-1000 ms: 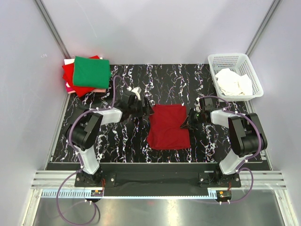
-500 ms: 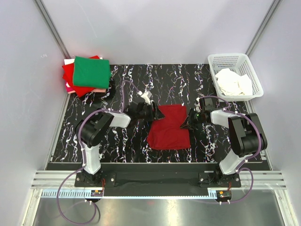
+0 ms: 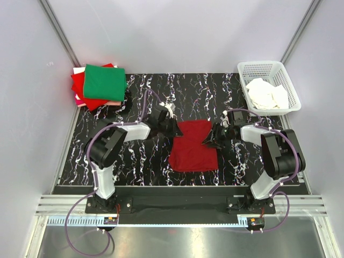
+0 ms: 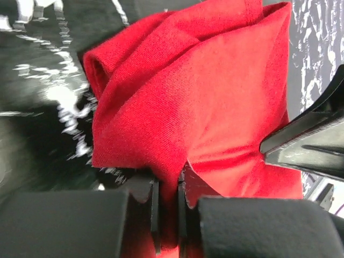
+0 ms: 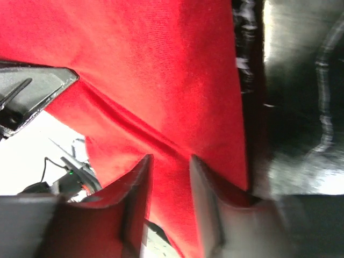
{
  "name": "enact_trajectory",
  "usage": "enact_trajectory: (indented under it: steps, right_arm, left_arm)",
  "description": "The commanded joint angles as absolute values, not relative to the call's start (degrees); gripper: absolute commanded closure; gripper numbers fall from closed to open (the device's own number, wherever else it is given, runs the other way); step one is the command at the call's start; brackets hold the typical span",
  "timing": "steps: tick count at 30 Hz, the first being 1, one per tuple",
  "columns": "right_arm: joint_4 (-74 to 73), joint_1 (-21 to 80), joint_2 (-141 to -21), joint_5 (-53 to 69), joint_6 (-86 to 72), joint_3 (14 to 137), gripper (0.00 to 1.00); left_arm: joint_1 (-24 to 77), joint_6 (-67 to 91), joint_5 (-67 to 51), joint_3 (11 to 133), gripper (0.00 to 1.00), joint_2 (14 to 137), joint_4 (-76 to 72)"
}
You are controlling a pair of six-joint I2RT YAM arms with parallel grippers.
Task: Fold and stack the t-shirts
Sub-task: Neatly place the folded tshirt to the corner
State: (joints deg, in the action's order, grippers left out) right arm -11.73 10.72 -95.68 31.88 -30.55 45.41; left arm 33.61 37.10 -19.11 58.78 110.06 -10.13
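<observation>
A dark red t-shirt (image 3: 193,150) lies folded in the middle of the black marbled table (image 3: 140,161). My left gripper (image 3: 174,129) is at its upper left edge. In the left wrist view that gripper (image 4: 167,185) is shut on a bunched fold of the red cloth (image 4: 215,97). My right gripper (image 3: 210,141) is at the shirt's right edge. In the right wrist view its jaws (image 5: 169,166) stand apart, with red cloth (image 5: 161,64) lying loose between them. A stack of folded t-shirts sits at the back left: green (image 3: 105,81) on top, bright red (image 3: 80,86) under it, a pale pink edge (image 3: 114,102) below.
A white lattice basket (image 3: 285,72) holding white cloth (image 3: 266,94) stands at the back right corner. Grey walls close in the table on three sides. Both arms reach in from the near edge, and their fingers lie close together across the shirt.
My left gripper has moved right onto the shirt's left edge and shut on the cloth. My right gripper's jaws have parted from their shut hold on the shirt's right edge.
</observation>
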Motion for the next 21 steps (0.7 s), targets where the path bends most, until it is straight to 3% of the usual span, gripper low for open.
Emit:
enact_trajectory:
  steps: [1, 3, 4, 7, 11, 15, 21]
  right_arm:
    - [-13.8, 10.8, -93.4, 30.9, -28.1, 44.7, 0.48]
    - [-13.1, 11.2, -89.6, 30.8, -30.1, 43.1, 0.36]
    - [-12.9, 11.4, -85.3, 30.8, -30.9, 42.5, 0.2]
    - [-10.7, 15.2, -76.2, 30.1, -34.4, 40.3, 0.01]
    - [-1.4, 23.5, -69.2, 28.2, -40.1, 34.9, 0.0]
    - [18.2, 28.6, -72.7, 29.0, -45.3, 25.1, 0.01]
    - [14.9, 29.0, -79.4, 31.1, -41.5, 30.1, 0.0]
  left_arm:
    - [30.2, 29.8, -16.1, 63.7, 1.0, 104.0, 2.7]
    - [28.9, 27.6, -15.7, 66.9, 1.0, 103.0, 6.4]
    - [27.7, 25.6, -15.5, 68.2, 1.0, 102.5, 9.9]
    - [24.8, 21.7, -14.9, 72.7, 1.0, 102.2, 15.7]
    - [20.2, 17.9, -14.5, 78.2, 1.0, 103.4, 21.1]
    - [15.1, 15.8, -15.3, 84.8, 1.0, 106.0, 25.6]
    - [10.6, 10.0, -14.7, 97.9, 1.0, 111.0, 32.4]
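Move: The folded red t-shirt's middle lies about 8 cm to the left hand's right, 8 cm back and 2 cm below; its far-left corner is already pinched there. The green shirt topping the corner stack is some 21 cm ahead and 32 cm left, roughly level in height, the stack's red shirt just left of it. For the right hand at the t-shirt's right edge, the t-shirt's middle is about 7 cm left and 2 cm back. The folded t-shirt, still pinched by its far-left corner, is carried by the left hand towards the corner stack: some 17 cm left, 13 cm forward and 11 cm up, fingers tipping down and wrist turning about 20 degrees in all. The right hand's part-open fingers spread wide and come off its right edge, rising about 9 cm while swinging back and left, then sinking over 5 cm. ##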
